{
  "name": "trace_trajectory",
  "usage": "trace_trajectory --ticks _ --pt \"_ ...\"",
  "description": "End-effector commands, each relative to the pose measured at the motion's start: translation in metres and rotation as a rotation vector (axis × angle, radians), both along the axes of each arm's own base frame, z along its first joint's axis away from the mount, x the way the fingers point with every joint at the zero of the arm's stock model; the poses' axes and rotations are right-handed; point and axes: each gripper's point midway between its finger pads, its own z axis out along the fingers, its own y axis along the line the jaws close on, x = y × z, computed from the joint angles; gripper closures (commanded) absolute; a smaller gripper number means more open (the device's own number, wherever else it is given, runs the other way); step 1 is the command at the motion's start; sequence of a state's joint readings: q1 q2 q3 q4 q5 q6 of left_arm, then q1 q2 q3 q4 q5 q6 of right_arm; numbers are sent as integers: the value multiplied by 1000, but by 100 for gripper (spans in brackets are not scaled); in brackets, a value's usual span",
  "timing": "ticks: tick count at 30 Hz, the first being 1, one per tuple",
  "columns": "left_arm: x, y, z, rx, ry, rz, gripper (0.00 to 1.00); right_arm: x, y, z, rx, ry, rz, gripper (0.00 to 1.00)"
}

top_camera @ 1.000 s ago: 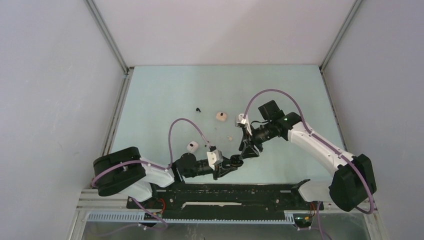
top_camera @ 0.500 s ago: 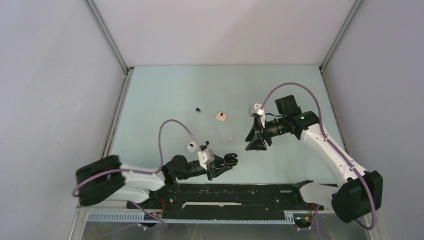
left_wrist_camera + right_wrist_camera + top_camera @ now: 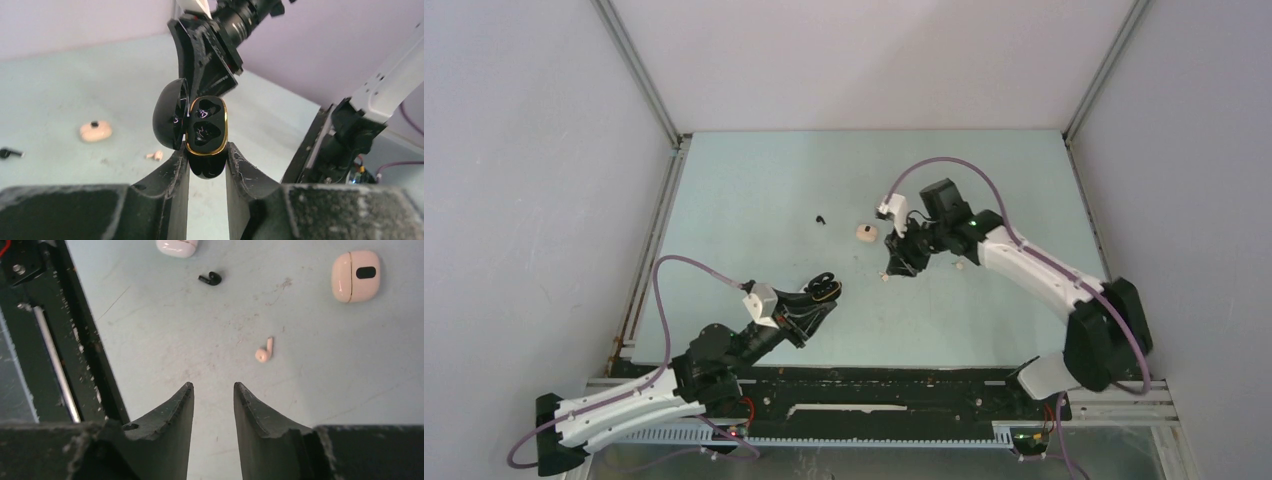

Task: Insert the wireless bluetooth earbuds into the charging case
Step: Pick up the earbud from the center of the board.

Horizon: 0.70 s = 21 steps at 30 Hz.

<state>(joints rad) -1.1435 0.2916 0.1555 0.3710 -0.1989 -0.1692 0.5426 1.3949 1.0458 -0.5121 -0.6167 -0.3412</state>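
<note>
My left gripper [image 3: 206, 148] is shut on a black charging case [image 3: 206, 131] with a gold rim. The case's lid hangs open to the left and its two hollows show empty. In the top view the left gripper [image 3: 822, 290] holds the case [image 3: 825, 284] left of the table's middle. My right gripper [image 3: 213, 386] is open with nothing between its fingers. It hovers over the table just short of a beige-pink earbud [image 3: 264, 353], which lies loose ahead and slightly right. A black earbud [image 3: 210, 278] lies farther off. From above, the right gripper [image 3: 895, 263] is beside the beige-pink earbud [image 3: 884, 277].
A beige-pink case [image 3: 356, 276] [image 3: 866, 232] lies shut on the table with a black oval mark on it. A white case [image 3: 176, 246] sits at the top edge of the right wrist view. The black base rail [image 3: 874, 390] runs along the near edge. Side walls enclose the table.
The left arm rose and swung left, still carrying the open black case. The right gripper moved away from the case and farther back to the beige-pink earbud.
</note>
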Motion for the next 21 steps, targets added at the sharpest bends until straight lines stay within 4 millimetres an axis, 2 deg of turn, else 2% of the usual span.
trace_trajectory --ticks 1,3,5,8,12,15,21 --pt "9 11 -34 79 122 81 100 37 31 -4 -41 -9 -74 63" --pt "10 13 -29 77 130 90 100 50 44 -14 -43 29 -84 64" --pt "11 17 -26 79 141 107 100 62 57 -11 -21 45 -96 64" --pt "12 21 -19 82 156 127 100 76 79 -16 -26 90 -103 64" --pt "13 25 -12 76 180 141 100 73 108 -34 -99 142 -67 62" --pt "10 25 -5 58 185 129 100 67 124 -49 -153 169 -46 65" --pt "6 29 -8 67 187 121 100 50 136 -76 -237 175 -43 60"
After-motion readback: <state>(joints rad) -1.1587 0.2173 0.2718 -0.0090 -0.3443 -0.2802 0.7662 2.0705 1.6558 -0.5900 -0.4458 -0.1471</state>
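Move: The right hand, empty, is aimed at the black earbud, which lies about 15 cm to its left, 6 cm ahead and some 12 cm below. On the same table level, the pink earbud is about 8 cm ahead and 4 cm left of that hand. The pink case is some 18 cm ahead and 8 cm left, and the white case about 4 cm ahead and 21 cm left. From the left hand, the black earbud is roughly 15 cm ahead, 2 cm right and 20 cm below. Still touching nothing, the right hand sweeps left past the pink earbud to the black one, some 13 cm left and 7 cm down. It swings forward about 8 cm, then eases back nearly 3; its part-open fingers tip about 10 degrees farther down. The left hand keeps its grip on the open black case, dipping about 4 cm, then rising most of the way back while drifting slightly left. ##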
